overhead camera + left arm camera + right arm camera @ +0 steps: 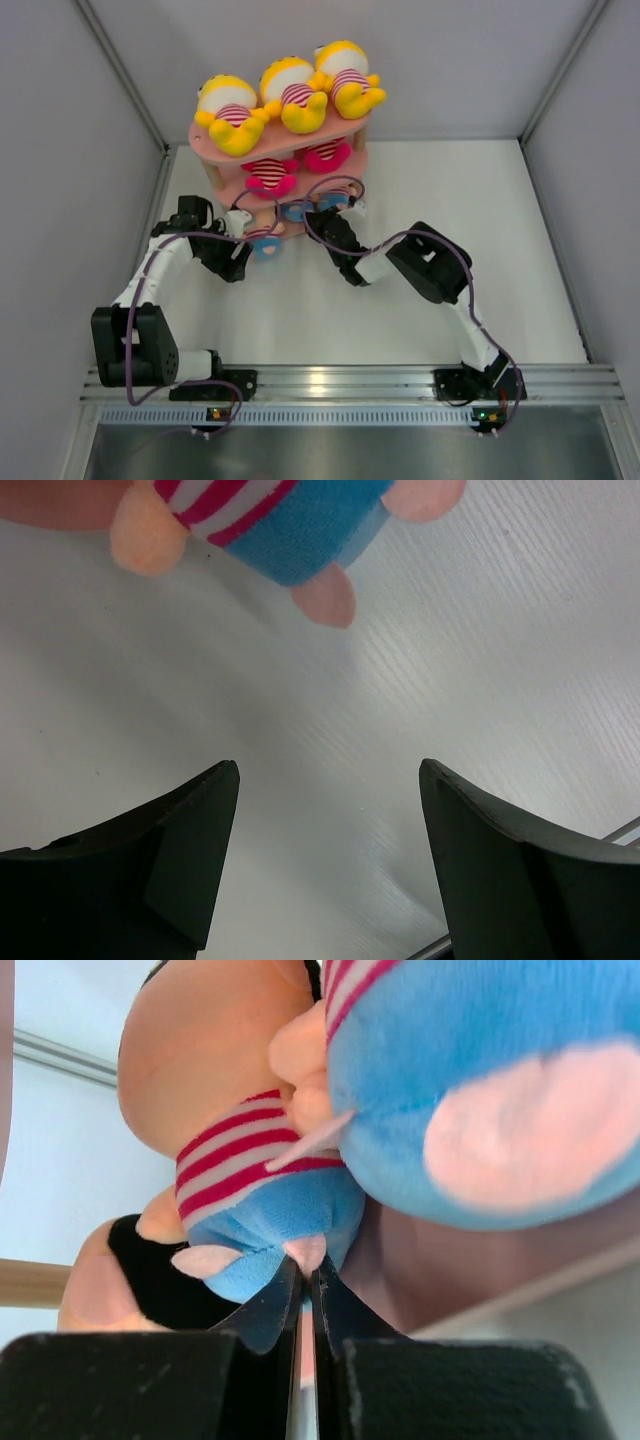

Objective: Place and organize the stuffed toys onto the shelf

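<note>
The pink shelf [204,141] stands at the back of the table. Three yellow stuffed toys [290,92] lie on its top board, and two striped toys [270,173] on the middle board. Blue-bottomed toys [297,211] sit low at the shelf's front. My right gripper [308,1265] is shut on the small pink foot of one blue-bottomed toy [262,1210]; a second blue-bottomed toy [480,1070] looms close beside it. In the top view the right gripper [325,214] reaches to the front of the shelf's lowest board. My left gripper [330,780] hangs open and empty over the table, just short of another blue-bottomed toy [285,525].
Grey walls close in the white table [440,200] on the left, right and back. A wooden shelf post [30,1282] shows left of the held toy. A metal rail [350,380] runs along the near edge by the arm bases.
</note>
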### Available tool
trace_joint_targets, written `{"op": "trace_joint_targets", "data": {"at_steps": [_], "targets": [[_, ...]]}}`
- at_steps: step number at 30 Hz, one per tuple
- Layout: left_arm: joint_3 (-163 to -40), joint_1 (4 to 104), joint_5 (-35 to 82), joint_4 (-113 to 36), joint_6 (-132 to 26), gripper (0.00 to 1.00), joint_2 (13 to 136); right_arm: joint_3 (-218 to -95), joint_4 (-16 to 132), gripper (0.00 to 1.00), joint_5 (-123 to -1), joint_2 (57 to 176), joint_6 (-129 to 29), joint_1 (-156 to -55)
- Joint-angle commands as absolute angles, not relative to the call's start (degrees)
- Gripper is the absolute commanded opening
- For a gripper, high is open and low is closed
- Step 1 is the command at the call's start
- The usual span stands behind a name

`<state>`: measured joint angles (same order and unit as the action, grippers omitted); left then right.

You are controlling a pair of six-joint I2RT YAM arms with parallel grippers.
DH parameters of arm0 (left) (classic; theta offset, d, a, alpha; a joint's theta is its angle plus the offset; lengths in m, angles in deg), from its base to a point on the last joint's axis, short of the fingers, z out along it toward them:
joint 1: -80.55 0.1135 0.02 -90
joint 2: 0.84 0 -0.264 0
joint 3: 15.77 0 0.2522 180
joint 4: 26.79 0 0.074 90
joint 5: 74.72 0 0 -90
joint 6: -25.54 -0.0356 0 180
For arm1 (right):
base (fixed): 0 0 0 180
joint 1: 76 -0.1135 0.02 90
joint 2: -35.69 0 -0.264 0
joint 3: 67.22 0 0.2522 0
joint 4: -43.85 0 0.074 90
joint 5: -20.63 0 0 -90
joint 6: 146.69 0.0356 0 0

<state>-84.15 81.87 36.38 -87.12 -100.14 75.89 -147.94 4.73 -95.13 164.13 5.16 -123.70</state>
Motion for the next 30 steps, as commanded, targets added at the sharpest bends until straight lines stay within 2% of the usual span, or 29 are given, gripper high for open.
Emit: {"op": "trace_joint_targets", "data": {"at_steps": [1,17,21,25,27,29,30], "targets": [[-84.64,81.69,36.81,-85.29,-99.70,0.79,75.62,-144.71,0.49,0.00,-98.55,159.01,3.43,-123.46],[-86.84,81.69,36.81,-84.15,-97.95,0.80,76.85,-139.17,1.98,0.00,-103.83,153.11,1.94,-124.69],[-86.75,81.78,36.64,-84.15,-97.77,0.80,76.68,-138.73,2.16,0.03,-102.60,153.64,3.51,-124.86],[-86.49,81.69,36.02,-84.06,-97.86,0.80,76.32,-138.20,2.42,0.15,-102.68,153.81,5.10,-125.22],[-86.58,81.78,35.58,-84.06,-97.86,0.80,76.15,-137.94,2.33,0.33,-102.25,152.59,3.70,-125.66],[-86.58,81.78,35.32,-84.15,-97.77,0.80,76.06,-136.63,1.98,0.46,-102.24,151.01,0.46,-125.92],[-86.58,81.78,34.88,-84.15,-97.68,0.80,75.71,-135.92,1.89,0.48,-102.24,149.00,-0.69,-126.36]]}}
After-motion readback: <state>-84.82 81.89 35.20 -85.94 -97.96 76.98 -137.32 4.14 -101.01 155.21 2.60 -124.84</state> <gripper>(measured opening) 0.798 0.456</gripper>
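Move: The right hand's shut fingers already pinch the foot of the middle blue pig on the bottom shelf; its body's middle lies roughly 5 cm ahead and 3 cm left, about level. At that height too, the right-hand pig sits some 7 cm ahead and 6 cm right, the left-hand pig about 11 cm left and 3 cm nearer the base. From the left hand, the middle pig is about 17 cm ahead, 15 cm right and a little lower. Rightward along the front of the bottom shelf, the right hand tugs the middle pig by its pinched foot towards the right-hand pig, travelling about 4 cm while also drawing back some 2.5 cm and rising slightly. Near the end of the pull the fingers part to nearly half open and let go of the foot. ##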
